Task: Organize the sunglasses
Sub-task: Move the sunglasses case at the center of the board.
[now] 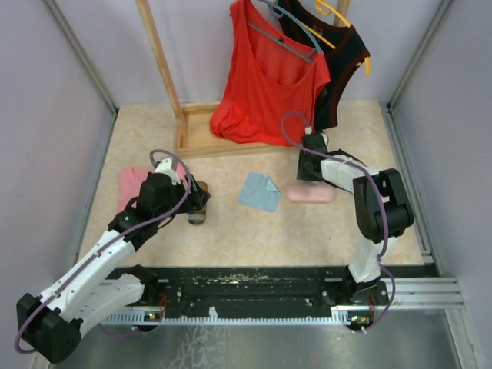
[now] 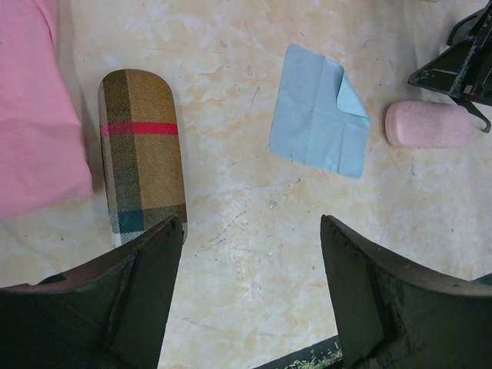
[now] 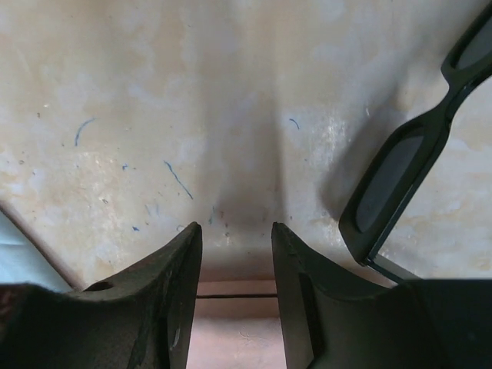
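A pair of sunglasses point(image 3: 400, 177) with a thick black frame lies on the table just right of my right gripper point(image 3: 237, 225). That gripper's jaws stand partly apart, with bare table between the tips. The pink case point(image 3: 234, 330) lies shut, crosswise under the finger bases. From above, my right gripper point(image 1: 310, 175) is low over the table just behind the pink case point(image 1: 311, 193), and the sunglasses are hidden there. My left gripper point(image 2: 250, 223) is wide open over bare table. The brown plaid case point(image 2: 142, 150) lies shut beside its left finger.
A light blue cleaning cloth point(image 1: 259, 192) lies between the two cases. A folded pink cloth point(image 1: 134, 181) sits at the left. At the back stands a wooden rack point(image 1: 192, 138) with a red top point(image 1: 269, 77) and a black top point(image 1: 342, 54) on hangers.
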You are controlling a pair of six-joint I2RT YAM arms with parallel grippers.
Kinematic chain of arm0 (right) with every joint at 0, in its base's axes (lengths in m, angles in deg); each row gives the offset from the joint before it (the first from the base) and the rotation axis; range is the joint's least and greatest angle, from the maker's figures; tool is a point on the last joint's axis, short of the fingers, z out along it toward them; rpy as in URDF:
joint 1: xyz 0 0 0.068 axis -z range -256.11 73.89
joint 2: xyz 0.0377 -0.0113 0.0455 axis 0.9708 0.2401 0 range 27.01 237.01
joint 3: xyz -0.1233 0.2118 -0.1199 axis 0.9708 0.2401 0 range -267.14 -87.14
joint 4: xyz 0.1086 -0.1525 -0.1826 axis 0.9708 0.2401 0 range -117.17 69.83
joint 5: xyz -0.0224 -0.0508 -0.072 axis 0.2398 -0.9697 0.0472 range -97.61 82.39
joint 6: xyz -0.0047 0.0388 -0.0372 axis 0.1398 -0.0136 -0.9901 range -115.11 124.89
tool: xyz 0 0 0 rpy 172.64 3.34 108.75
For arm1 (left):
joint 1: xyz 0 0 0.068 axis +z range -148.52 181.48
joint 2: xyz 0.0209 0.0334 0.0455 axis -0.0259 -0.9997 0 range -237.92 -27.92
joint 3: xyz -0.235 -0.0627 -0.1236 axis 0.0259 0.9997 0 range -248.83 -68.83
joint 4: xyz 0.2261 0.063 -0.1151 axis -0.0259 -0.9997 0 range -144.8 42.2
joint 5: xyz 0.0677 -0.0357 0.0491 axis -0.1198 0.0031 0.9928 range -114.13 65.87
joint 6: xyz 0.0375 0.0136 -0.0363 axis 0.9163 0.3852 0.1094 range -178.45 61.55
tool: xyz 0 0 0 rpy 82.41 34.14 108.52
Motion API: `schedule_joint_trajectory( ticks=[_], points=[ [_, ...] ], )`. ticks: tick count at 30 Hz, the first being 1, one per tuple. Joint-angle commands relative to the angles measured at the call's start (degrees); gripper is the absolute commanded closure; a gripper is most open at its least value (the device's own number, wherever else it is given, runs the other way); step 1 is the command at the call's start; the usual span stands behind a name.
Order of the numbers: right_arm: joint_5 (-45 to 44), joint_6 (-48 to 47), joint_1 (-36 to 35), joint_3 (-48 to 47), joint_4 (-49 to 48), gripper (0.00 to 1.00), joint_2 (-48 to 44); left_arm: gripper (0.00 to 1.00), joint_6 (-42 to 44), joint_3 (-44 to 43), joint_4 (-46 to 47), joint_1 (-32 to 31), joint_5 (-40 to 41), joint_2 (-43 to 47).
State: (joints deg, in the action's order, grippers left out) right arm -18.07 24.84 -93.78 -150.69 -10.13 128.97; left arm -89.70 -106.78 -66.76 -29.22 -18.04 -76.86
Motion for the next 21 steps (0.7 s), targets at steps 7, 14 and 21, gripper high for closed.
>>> schedule_joint_trajectory(
  ticks=[7,14,21],
  points=[
    [-1.72,5.75,0.63,3.55,2.56,0.59,-3.52,0.22,1.43,0.69,-0.02,0.29,-0.68,1.47],
    [-0.91,6.77,0.62,7.29,4.72,0.6,-8.46,0.22,1.27,1.37,0.87,0.28,-1.39,1.52],
    [0.2,7.36,0.62,10.94,7.29,0.6,-13.49,0.22,1.26,1.46,1.41,0.24,-2.5,0.88]
  ],
)
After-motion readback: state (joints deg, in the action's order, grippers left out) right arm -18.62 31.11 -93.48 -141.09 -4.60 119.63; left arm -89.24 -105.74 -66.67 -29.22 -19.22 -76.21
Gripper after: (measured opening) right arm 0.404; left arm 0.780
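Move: The pink sunglasses case lies just behind the right fingertips, lengthwise across the board, its middle about 5 cm back, 1 cm to the right and 2 cm lower. The black sunglasses' middle is roughly 4 cm ahead and 12 cm right of that hand, and the blue cloth some 16 cm left and 4 cm back, both about 4 cm below. From the left hand the pink case lies about 34 cm right, 8 cm ahead and 15 cm lower. The right hand draws back about 6 cm towards the base, easing some 2 cm to its right and dipping about 1.5 cm at first, then rising roughly 1 cm near the end as the fingers tip about 5 degrees steeper and turn slightly clockwise. Its fingertips, kept part open and not gripping, come against the far long edge of the pink case and drag it backward, away from the rack, still being on that edge at the end. ##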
